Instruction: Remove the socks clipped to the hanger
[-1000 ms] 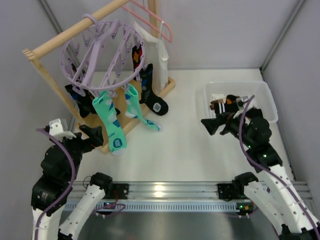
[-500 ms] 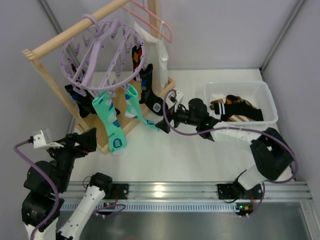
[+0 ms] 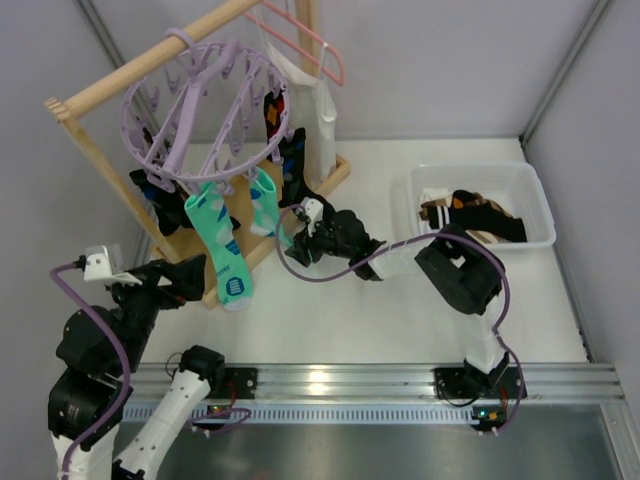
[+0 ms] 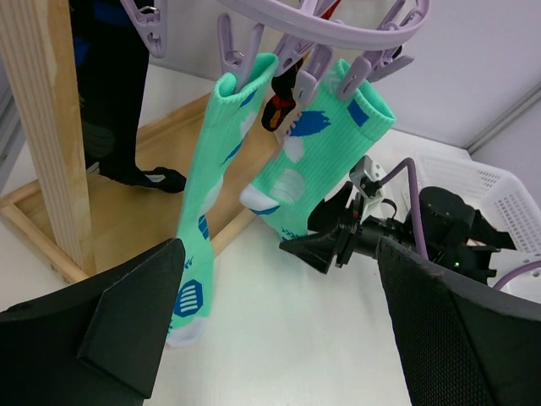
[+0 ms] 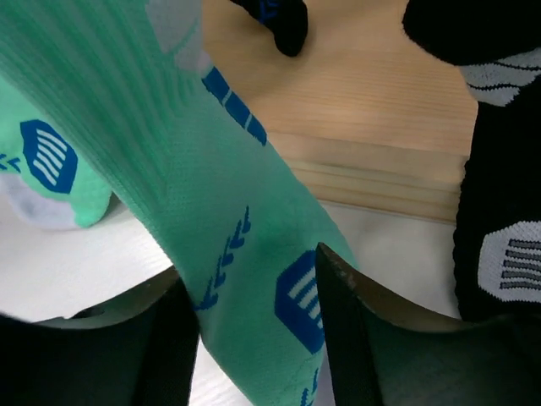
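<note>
The lavender hanger hangs from the wooden rail with socks clipped under its ring. Two mint-green socks dangle at the front, one on the left and one on the right. Black socks hang at the left and at the back right. My right gripper reaches left to the right mint sock's foot, which lies between its fingers; the jaws stand apart on either side of it. My left gripper is open, held high and to the left of the socks, holding nothing.
A white bin at the right holds several dark socks. The wooden frame's base lies under the hanger. A pink coat hanger and a long white cloth hang at the back.
My right arm has swung from the bin leftwards to the right mint sock, and its jaws have narrowed around the foot. The left arm has shifted slightly.
</note>
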Controlling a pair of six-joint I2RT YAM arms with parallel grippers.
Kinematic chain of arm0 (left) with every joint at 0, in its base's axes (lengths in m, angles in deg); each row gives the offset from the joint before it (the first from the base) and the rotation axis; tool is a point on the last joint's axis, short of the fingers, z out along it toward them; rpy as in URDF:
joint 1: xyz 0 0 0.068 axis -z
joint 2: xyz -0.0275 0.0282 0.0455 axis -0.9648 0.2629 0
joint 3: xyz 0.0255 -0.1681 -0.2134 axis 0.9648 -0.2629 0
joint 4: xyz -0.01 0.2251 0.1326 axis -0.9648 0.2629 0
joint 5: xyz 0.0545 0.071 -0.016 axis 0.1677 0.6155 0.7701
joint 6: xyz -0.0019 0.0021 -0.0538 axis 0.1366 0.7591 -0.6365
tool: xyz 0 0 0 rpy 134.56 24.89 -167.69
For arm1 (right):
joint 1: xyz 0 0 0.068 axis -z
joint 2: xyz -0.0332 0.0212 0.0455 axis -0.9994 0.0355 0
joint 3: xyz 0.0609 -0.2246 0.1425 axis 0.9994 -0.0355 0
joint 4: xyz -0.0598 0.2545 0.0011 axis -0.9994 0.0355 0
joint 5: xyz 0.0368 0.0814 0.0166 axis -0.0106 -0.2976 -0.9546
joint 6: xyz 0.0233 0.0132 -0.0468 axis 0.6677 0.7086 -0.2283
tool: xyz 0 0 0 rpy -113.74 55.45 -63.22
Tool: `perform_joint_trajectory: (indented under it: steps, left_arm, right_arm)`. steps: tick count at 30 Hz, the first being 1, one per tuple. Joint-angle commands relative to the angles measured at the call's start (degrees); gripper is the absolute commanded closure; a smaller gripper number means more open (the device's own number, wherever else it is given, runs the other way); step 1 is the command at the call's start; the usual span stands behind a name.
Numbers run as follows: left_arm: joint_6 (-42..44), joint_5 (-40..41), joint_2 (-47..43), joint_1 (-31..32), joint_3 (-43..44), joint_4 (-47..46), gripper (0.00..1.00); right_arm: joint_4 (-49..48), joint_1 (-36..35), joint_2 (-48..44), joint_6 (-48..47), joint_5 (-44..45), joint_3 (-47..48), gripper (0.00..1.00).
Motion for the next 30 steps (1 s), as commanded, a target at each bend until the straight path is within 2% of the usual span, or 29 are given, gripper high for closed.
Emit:
perform_joint_trajectory:
  steps: [1,3,5,10,14,20,21,24,27,30]
  left_arm:
    - [1.1,-2.6,1.7,0.1,0.2,-2.6,0.01]
    - [0.7,-3.0,2.7,0.1,1.1,-2.6,0.01]
    - [0.1,-5.3,6.4,0.1,2.8,-2.4,0.01]
    - [-2.8,-10.9,12.2,0.1,7.6,-2.6,0.01]
    - [-4.5,-19.7,18.9,-0.3,12.4,-2.7,0.01]
    - [-8.7,-25.9,28.0,-1.3,17.7,-3.3,0.06]
    - [-9.2,-26.2,29.6,-1.3,19.1,-3.3,0.07]
    - [-8.9,-22.4,31.4,-1.3,20.8,-3.0,0.01]
    - [-9.0,-21.7,33.3,-1.2,20.8,-2.9,0.01]
    - [-8.1,-13.9,35.9,1.3,19.5,-2.7,0.01]
  right_arm:
    - [-11.7,-0.7,0.9,0.7,0.3,1.9,0.54]
    - [-14.0,-0.9,0.7,1.2,1.1,0.9,0.74]
    - [-17.2,-1.3,-0.5,1.5,2.0,-1.7,0.99]
    - [-19.5,-2.9,-9.6,1.9,6.2,-8.3,1.00]
    - [-14.6,-7.0,-18.4,2.6,14.8,-14.0,1.00]
    - [-8.5,-15.3,-28.0,3.0,28.2,-20.4,1.00]
    - [-6.6,-16.0,-29.0,3.5,29.5,-20.9,1.00]
    - [-2.7,-18.3,-31.8,6.1,33.0,-21.8,1.00]
    - [-0.3,-22.2,-33.2,4.6,39.7,-22.7,1.00]
    - [2.2,-26.2,-33.1,4.9,43.3,-22.1,1.00]
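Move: The right hand's part-open fingers already straddle the foot of the right-hand green sock. From that hand the left green sock's toe hangs some 13 cm left and 5 cm back, and the black sock's foot about 8 cm forward and 3 cm right, both near its height. For the left hand, the right green sock's clipped cuff is roughly 16 cm ahead, 12 cm right and about level; the left green sock's cuff is 14 cm straight ahead, also level. The right hand shuts its fingers on the green sock's foot, pinches it, then draws it back about 13 cm towards the base, with a lift of some 9 cm and a slight drift right, turning a little clockwise and keeping its hold. Meanwhile the left hand, fingers staying wide open, swings right and forward about 10 cm each way towards that sock's cuff under the hanger rim, rising slightly, turning clockwise and tipping its fingers down nearly 20 degrees. ##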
